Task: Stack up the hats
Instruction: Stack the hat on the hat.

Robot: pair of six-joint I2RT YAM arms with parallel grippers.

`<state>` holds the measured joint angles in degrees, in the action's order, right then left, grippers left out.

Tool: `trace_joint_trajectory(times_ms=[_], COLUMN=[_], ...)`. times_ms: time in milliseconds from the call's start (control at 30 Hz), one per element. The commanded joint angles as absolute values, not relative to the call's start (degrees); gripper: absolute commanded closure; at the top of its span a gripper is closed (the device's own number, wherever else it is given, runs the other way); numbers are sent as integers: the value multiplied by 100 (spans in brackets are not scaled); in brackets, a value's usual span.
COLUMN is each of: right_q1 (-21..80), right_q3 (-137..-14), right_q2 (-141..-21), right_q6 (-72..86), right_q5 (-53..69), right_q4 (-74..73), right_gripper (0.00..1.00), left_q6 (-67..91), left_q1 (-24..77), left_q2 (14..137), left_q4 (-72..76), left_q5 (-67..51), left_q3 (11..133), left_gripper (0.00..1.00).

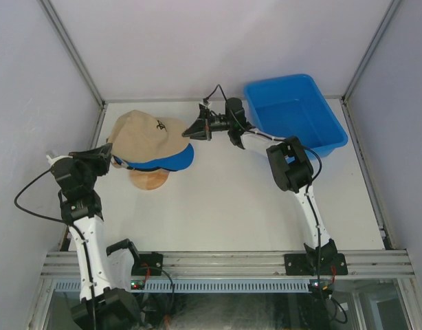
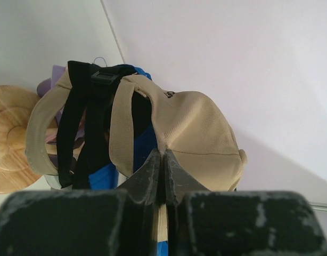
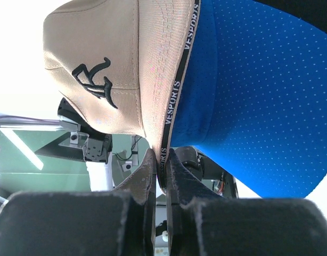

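A tan hat [image 1: 143,130] with a black emblem tops a stack of hats on the round wooden stand [image 1: 149,180]. A blue hat's brim [image 1: 175,159] sticks out under it. My left gripper [image 1: 109,157] is shut on the tan hat's rear edge [image 2: 195,128], with fabric pinched between its fingers [image 2: 163,154]. My right gripper [image 1: 190,130] is shut on the tan hat's front rim [image 3: 153,80], at its lettered inner band, beside the blue brim [image 3: 259,106]. Black straps [image 2: 73,117] and a bit of lavender [image 2: 57,72] show beneath the tan hat.
A blue plastic bin [image 1: 297,110] stands at the back right, close behind the right arm. White walls close in the table on the left, back and right. The wooden stand's base [image 2: 9,138] sits right of the left gripper.
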<state>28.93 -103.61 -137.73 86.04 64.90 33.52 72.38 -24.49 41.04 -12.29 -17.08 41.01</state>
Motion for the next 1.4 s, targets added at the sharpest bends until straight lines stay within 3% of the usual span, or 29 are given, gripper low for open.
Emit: trace_joint_trajectory(times_ms=[0, 567, 933, 1367], right_q1=[2877, 2984, 2971, 2980], right_q3=[-10362, -10172, -10351, -10396], right_q2=[-14012, -14069, -13998, -13998], right_q6=[8478, 8090, 7983, 7874], right_q5=[5984, 6185, 6351, 6424], right_q4=[2965, 2916, 3012, 2944], right_gripper=[100, 100, 100, 100], left_q6=[7043, 7110, 6758, 6319], left_q1=[-2469, -2471, -2474, -2460], left_q2=[4269, 4304, 4635, 4683], left_q4=[-937, -1239, -1782, -1420], left_q5=[-1520, -1272, -1092, -1060], left_q3=[4139, 4040, 4387, 4690], left_gripper=[91, 66, 64, 53])
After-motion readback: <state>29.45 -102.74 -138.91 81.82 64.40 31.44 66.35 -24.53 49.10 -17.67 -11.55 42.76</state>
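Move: The left hand is at the back edge of the beige hat, whose middle is about 10 cm to its right, 3 cm ahead and 4 cm lower. The blue hat under it is centred some 12 cm right, 1 cm back and 9 cm below; the wooden stand's round foot is 10 cm right, 2 cm back and 27 cm down. From the right hand, pinching the brim, the beige hat's middle is 12 cm left, level fore and aft, 3 cm higher; the blue hat's is 9 cm left, 5 cm back, 3 cm lower. The right fingers keep their pinch on the beige brim and lower it about 2.5 cm, then hold it there. The left fingers let go of the hat's back edge, opening to nearly half; that hand first eases down and left, then sinks faster beside the rear straps to some 6 cm lower, tipping its fingers down about 12 degrees, and rises 1 cm at the end. ##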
